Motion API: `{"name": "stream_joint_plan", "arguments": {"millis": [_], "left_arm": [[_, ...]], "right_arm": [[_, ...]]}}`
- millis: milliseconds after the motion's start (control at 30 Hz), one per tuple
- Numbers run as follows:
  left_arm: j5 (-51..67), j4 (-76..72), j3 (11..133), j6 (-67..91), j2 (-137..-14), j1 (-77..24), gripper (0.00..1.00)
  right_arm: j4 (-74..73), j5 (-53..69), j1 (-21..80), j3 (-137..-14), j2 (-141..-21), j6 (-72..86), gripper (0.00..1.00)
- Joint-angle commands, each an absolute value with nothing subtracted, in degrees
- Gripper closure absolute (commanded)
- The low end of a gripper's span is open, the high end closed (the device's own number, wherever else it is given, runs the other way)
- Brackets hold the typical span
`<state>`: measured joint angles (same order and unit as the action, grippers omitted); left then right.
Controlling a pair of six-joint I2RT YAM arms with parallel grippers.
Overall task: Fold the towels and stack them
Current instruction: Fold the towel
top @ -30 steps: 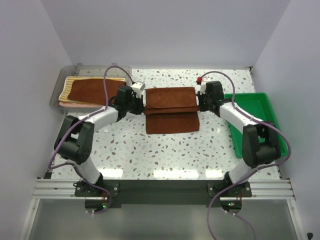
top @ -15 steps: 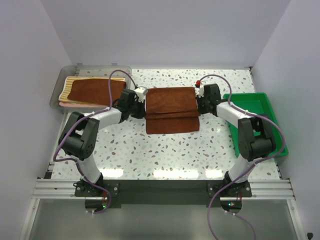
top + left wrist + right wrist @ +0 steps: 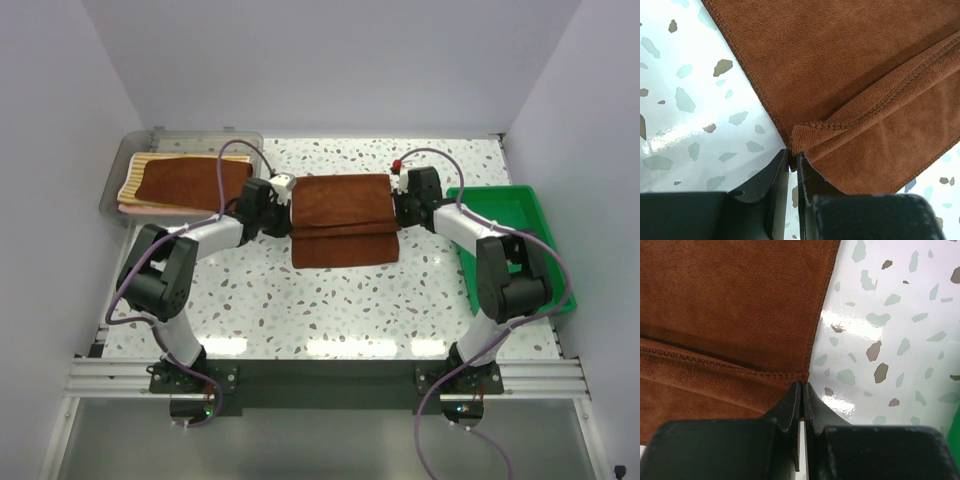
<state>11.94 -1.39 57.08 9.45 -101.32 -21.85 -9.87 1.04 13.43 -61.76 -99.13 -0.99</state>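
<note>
A rust-brown towel (image 3: 343,215) lies partly folded at the table's centre, its upper layer doubled over a lower layer that sticks out toward the near side. My left gripper (image 3: 289,214) is shut on the folded left corner (image 3: 805,132), seen in the left wrist view with the gripper (image 3: 792,154) pinching cloth. My right gripper (image 3: 398,211) is shut on the right corner, and the right wrist view shows the gripper (image 3: 802,385) closed on the towel's stitched hem (image 3: 765,374). Another rust-brown towel (image 3: 190,182) tops a striped towel (image 3: 136,172) and a pink towel (image 3: 135,209) at the left.
The stacked towels sit in a clear grey bin (image 3: 180,138) at the back left. A green tray (image 3: 520,215) stands at the right, close to the right arm. Speckled tabletop (image 3: 330,300) stretches between the towel and the arm bases.
Both grippers moved the held edge a little toward the near side and lower, so the upper layer now lies flatter over the lower one. Nothing has shifted in the last half second.
</note>
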Motion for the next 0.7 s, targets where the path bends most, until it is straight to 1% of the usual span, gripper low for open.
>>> {"name": "stream_joint_plan", "arguments": {"millis": [0, 233, 667], "left_arm": [[11.2, -1.8, 58.1, 9.4, -98.1, -22.1, 0.83], [10.6, -1.1, 58.4, 9.4, -96.0, -22.1, 0.86], [9.1, -0.6, 57.1, 9.8, -91.0, -22.6, 0.86]], "right_arm": [[-9.4, 0.1, 13.0, -62.1, -95.5, -0.4, 1.00], [-10.7, 0.1, 13.0, -62.7, -93.1, 1.4, 1.00], [-11.3, 0.2, 13.0, -60.3, -88.5, 3.6, 1.00]]}}
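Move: Each hand already pinches one side end of the towel's hemmed crosswise fold, low over the table. The middle of the towel's far edge lies about 12 cm ahead and 10 cm right of the left hand, and 12 cm ahead and 10 cm left of the right; its near edge lies roughly 7 cm back and just as far sideways. The folded towel on the stack is some 20 cm left and 11 cm ahead of the left hand; the green bin is 22 cm right and 4 cm back of the right. Both arms lift together, almost straight up and slow at first, raising the towel's hemmed fold about 5 cm off the lying cloth while staying between its near and far edges. Both grippers keep their pinch at the two side ends and hold the fold stretched between them, the fingers tipping up only some 5 degrees, with hardly any forward or sideways travel. ##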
